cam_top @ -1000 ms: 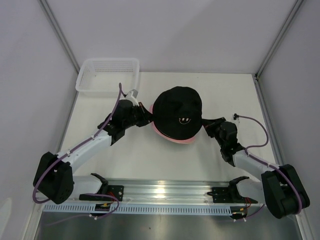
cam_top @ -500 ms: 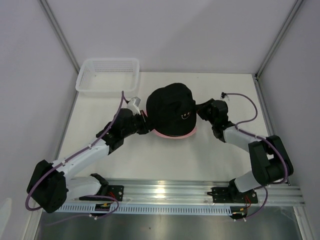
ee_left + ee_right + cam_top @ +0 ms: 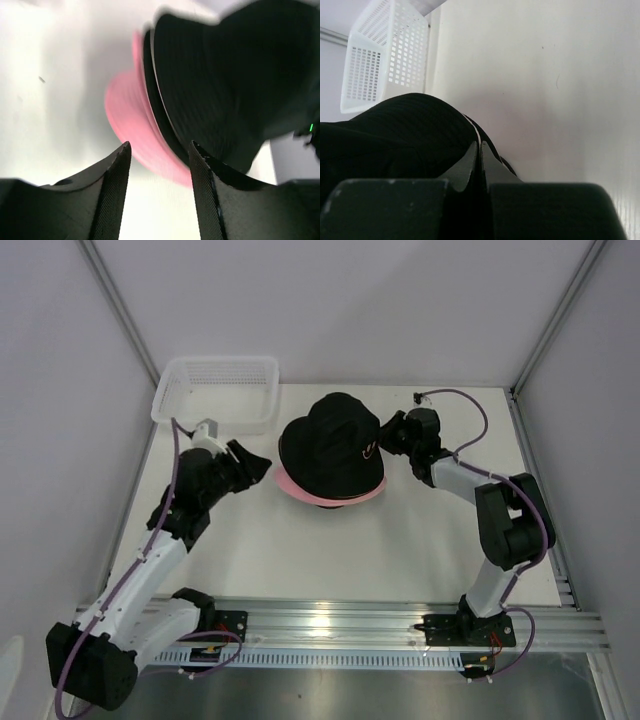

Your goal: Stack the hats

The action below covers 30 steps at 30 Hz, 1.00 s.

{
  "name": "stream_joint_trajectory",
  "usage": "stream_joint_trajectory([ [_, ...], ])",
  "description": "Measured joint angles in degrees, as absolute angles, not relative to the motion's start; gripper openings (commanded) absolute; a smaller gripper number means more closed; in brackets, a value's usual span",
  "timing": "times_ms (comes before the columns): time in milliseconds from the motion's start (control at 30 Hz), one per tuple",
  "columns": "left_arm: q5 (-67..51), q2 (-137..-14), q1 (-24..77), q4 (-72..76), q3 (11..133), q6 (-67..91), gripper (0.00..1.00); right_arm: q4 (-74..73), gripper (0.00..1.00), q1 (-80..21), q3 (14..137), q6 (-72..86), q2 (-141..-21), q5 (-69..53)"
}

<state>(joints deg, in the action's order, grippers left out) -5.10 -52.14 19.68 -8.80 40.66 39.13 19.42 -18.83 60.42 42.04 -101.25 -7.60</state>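
Note:
A black hat (image 3: 330, 440) with a small light mark sits on top of a pink hat (image 3: 296, 489), whose brim shows beneath it at the front and left. My left gripper (image 3: 257, 466) stands open just left of the stack, apart from it. In the left wrist view both the pink hat (image 3: 131, 125) and the black hat (image 3: 230, 75) lie beyond the empty left gripper (image 3: 159, 146). My right gripper (image 3: 386, 433) is shut on the right brim of the black hat (image 3: 395, 132). In the right wrist view the right gripper (image 3: 480, 143) has its fingers pressed together at the brim edge.
A white mesh basket (image 3: 215, 361) stands at the back left of the table, just behind the left arm; the basket (image 3: 385, 60) also shows beyond the hat in the right wrist view. Grey walls close in both sides. A metal rail (image 3: 330, 625) runs along the near edge.
My left gripper has opened, let go of the hats and drawn back to the left. The stack has moved away and leftward, with the right gripper still shut on the black brim.

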Motion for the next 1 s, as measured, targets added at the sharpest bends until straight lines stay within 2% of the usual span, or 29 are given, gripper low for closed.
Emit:
stream_joint_trajectory([
  [200,-10.3,-58.7,11.3,-4.0,45.8,42.7,0.54,17.5,0.00,-18.6,65.3,37.5,-103.3,-9.6],
  [467,-20.6,-74.6,9.9,8.4,46.3,49.7,0.52,17.4,0.00,-18.5,68.4,34.2,-105.6,-12.9],
  [667,-22.8,-77.8,10.0,11.3,48.9,50.2,0.54,17.5,0.00,-18.5,68.4,33.9,-105.7,-14.0],
  [1000,-20.4,-80.8,11.9,9.9,50.2,48.5,0.51,17.9,0.00,-19.0,68.9,33.9,-106.4,-14.5],
])
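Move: The black hat's middle is about 14 cm ahead of my half-open left hand, 16 cm to its right and 9 cm lower; the pink hat lies underneath, about 6 cm below that and 2 cm nearer me. The white basket is some 38 cm ahead and 20 cm to the left of my left hand. My right hand is at the brim's right side, with the black hat's middle about 12 cm to its left, level fore and aft, and 2 cm lower. I swing my left hand about 10 cm forward to the left side of the black hat's brim, in a small arc that first lifts and bears left, then curves right and sinks, rolling its left side down some 15 degrees with the fingers staying half open. My right fingers stay shut on the right brim edge and draw it 2–3 cm left and forward, turning slightly counter-clockwise. ##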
